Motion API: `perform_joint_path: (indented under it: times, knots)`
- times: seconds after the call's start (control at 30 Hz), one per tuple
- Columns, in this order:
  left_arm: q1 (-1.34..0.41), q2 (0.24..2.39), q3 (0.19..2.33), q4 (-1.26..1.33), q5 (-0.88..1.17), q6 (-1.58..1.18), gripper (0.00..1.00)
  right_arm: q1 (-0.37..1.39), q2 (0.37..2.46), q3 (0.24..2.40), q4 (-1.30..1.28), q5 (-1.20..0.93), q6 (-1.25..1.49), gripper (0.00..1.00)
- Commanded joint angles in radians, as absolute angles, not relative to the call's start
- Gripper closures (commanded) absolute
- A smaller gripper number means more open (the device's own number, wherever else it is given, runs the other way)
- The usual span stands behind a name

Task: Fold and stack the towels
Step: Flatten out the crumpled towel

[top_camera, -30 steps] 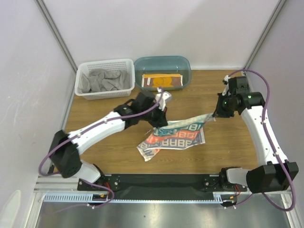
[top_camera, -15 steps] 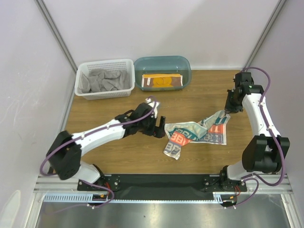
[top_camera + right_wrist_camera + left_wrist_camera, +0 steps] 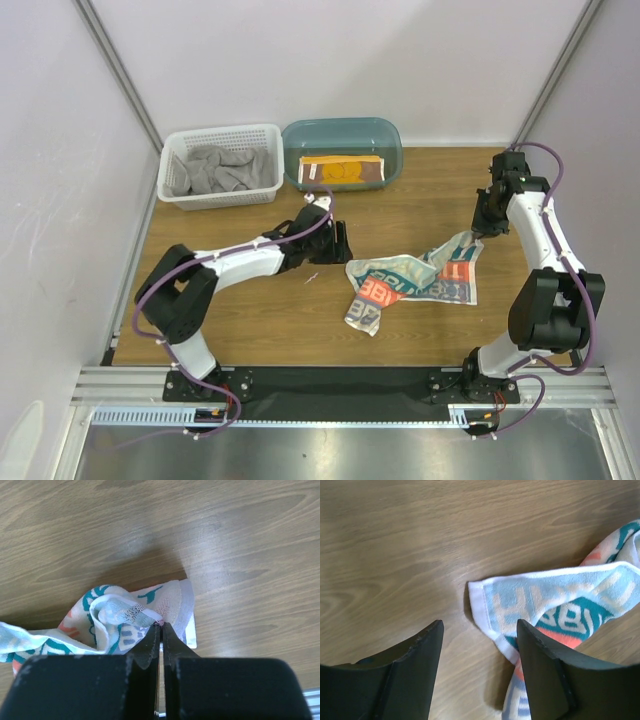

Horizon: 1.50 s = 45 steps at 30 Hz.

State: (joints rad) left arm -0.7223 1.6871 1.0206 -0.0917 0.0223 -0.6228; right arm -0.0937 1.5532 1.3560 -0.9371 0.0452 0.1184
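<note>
The white printed towel (image 3: 415, 283) lies crumpled on the wooden table (image 3: 420, 195), right of centre. My right gripper (image 3: 478, 232) is shut on its raised far-right corner; in the right wrist view the shut gripper (image 3: 161, 625) pinches a bunched fold of the towel (image 3: 120, 615). My left gripper (image 3: 342, 243) stands open just left of the towel. In the left wrist view the open gripper (image 3: 479, 622) has bare wood between its fingers, and the towel's white-edged corner (image 3: 485, 587) lies ahead, running under the right finger (image 3: 540, 665). The brown towel (image 3: 343, 170) lies folded in the teal tub. The grey towel (image 3: 218, 168) is heaped in the basket.
The white lattice basket (image 3: 172, 196) and the teal oval tub (image 3: 392, 152) stand side by side at the table's far edge. A small pinkish scrap (image 3: 312, 276) lies on the wood near the left arm. Grey walls close in both sides.
My left gripper has opened and let go of the towel. My right arm dragged the towel to the right, where it dropped into a crumpled heap. The left arm has come down.
</note>
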Motion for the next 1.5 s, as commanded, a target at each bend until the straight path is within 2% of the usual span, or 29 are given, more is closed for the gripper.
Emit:
perform_joint_path:
  times: [0.0, 0.3, 0.6, 0.83, 0.93, 1.03, 1.07, 1.1, 1.13, 1.3, 1.47]
  knots:
    - [-0.729, 1.724, 1.062, -0.037, 0.064, -0.679, 0.34, -0.095, 1.539, 1.384, -0.91, 0.049, 0.109, 1.0]
    - [-0.747, 1.75, 0.956, 0.128, 0.127, -0.853, 0.32, -0.095, 1.542, 1.356, -0.873, 0.041, 0.121, 1.0]
    - [-0.77, 1.789, 0.898, 0.218, 0.069, -0.971, 0.33, -0.092, 1.542, 1.347, -0.867, 0.028, 0.126, 1.0]
    - [-0.775, 1.838, 0.858, 0.342, 0.069, -1.04, 0.37, -0.092, 1.546, 1.344, -0.862, 0.028, 0.127, 1.0]
    - [-0.776, 1.858, 0.854, 0.394, 0.052, -1.029, 0.51, -0.091, 1.56, 1.347, -0.861, 0.017, 0.129, 1.0]
    - [-0.775, 1.876, 0.864, 0.423, 0.034, -0.997, 0.77, -0.09, 1.575, 1.354, -0.864, 0.02, 0.13, 1.0]
    - [-0.775, 1.872, 0.876, 0.413, 0.025, -0.983, 0.9, -0.089, 1.577, 1.356, -0.867, 0.023, 0.129, 1.0]
    - [-0.773, 1.861, 0.882, 0.385, 0.018, -0.95, 0.97, -0.09, 1.578, 1.361, -0.867, 0.032, 0.129, 1.0]
    - [-0.769, 1.849, 0.885, 0.368, 0.003, -0.93, 1.0, -0.091, 1.578, 1.364, -0.874, 0.035, 0.129, 1.0]
    - [-0.738, 1.685, 0.896, 0.229, -0.084, -0.714, 1.0, -0.091, 1.539, 1.373, -0.887, 0.043, 0.12, 1.0]
    - [-0.723, 1.406, 0.908, 0.06, -0.181, -0.474, 1.0, -0.091, 1.427, 1.396, -0.874, -0.04, 0.087, 1.0]
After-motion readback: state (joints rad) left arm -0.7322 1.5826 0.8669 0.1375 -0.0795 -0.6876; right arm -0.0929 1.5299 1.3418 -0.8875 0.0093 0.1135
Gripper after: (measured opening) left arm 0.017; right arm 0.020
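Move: The towel's free left corner lies about 4 cm to the right of the half-open left hand, 1 cm nearer the base and 6 cm below. The loose flap trails about 11 cm back and 4 cm right of that hand; the bin with the folded towel is some 23 cm ahead, straight out. From the right hand, still pinching the towel's other end, the free corner is roughly 26 cm left, 6 cm back and 12 cm down. The left fingers shut on the towel's edge just by its free corner, after sinking about 5 cm and reaching 4 cm right, fingers leaning farther to the right by some 20 degrees. With that pinch the left hand then lifts about 7 cm while going left and a little forward, and the lean partly unwinds. The right hand keeps its raised hold almost in place. ##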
